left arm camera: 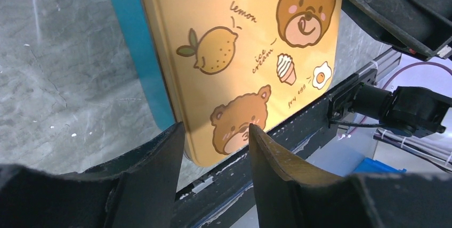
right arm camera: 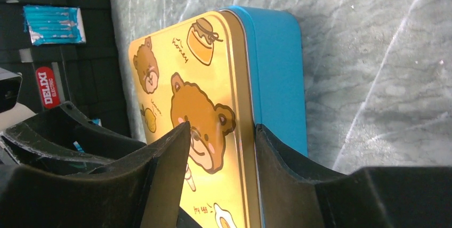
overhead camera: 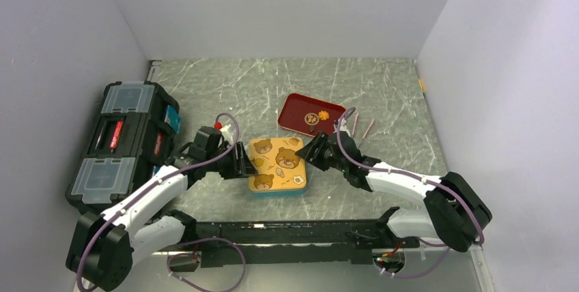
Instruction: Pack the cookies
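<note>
The cookies lie on a dark-red tray (overhead camera: pixel 292 105) behind the tin: an orange flower-shaped one (overhead camera: pixel 323 115) and a round dark-brown one (overhead camera: pixel 311 119). The teal tin (overhead camera: pixel 276 166) stands shut under its yellow bear-print lid (left arm camera: pixel 240 41) (right arm camera: pixel 208 79). My left gripper (overhead camera: pixel 240 160) (left arm camera: pixel 216 127) straddles the tin's left edge, one finger against the teal wall and the other on the lid. My right gripper (overhead camera: pixel 315 150) (right arm camera: pixel 221 127) holds the tin's right edge the same way.
A black toolbox (overhead camera: pixel 123 142) fills the left side of the table. Thin pink tongs (overhead camera: pixel 362 127) lie just right of the tray. A black rail (overhead camera: pixel 287 230) runs along the near edge. White walls enclose the table on three sides.
</note>
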You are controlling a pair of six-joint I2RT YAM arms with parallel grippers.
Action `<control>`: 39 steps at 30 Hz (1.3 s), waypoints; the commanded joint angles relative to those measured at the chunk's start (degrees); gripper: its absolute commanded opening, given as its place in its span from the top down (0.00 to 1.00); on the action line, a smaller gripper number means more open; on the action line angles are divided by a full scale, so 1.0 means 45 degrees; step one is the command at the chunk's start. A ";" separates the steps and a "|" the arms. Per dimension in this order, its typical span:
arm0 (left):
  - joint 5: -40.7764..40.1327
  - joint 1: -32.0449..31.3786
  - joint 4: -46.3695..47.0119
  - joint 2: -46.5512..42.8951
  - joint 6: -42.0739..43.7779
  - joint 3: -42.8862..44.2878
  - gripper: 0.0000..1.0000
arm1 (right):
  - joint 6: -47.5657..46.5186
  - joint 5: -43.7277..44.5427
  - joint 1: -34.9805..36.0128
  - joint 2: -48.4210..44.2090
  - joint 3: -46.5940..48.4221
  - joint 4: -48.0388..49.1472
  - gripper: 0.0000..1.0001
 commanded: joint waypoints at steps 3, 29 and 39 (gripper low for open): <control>0.0266 -0.0133 0.0276 0.0016 -0.0056 0.0752 0.47 | -0.0384 -0.0335 -0.0066 0.0293 0.0792 0.0331 0.49; -0.0239 -0.0633 -0.0223 0.0391 0.0576 0.1763 0.47 | -0.3200 0.0506 -0.0020 -0.0906 0.3081 -0.3413 0.58; -0.2488 -0.0417 -0.2210 0.0451 0.1676 0.3931 0.43 | -0.3777 -0.0189 0.0033 0.0470 0.4160 -0.3611 0.79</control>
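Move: The lid sits on the cookie box; its middle lies about 7 cm to the right and 2 cm ahead of the left hand, 2 cm below it. From the right hand that middle is roughly 7 cm to the left, 3 cm back and 2 cm down. The red tray lies some 12 cm ahead of the right hand and 3 cm right, about 5 cm lower, with the orange cookie in it 3 cm farther right. Both hands rise about 5 cm and ease forward off the lid's edges, the right fingers closing by half. ##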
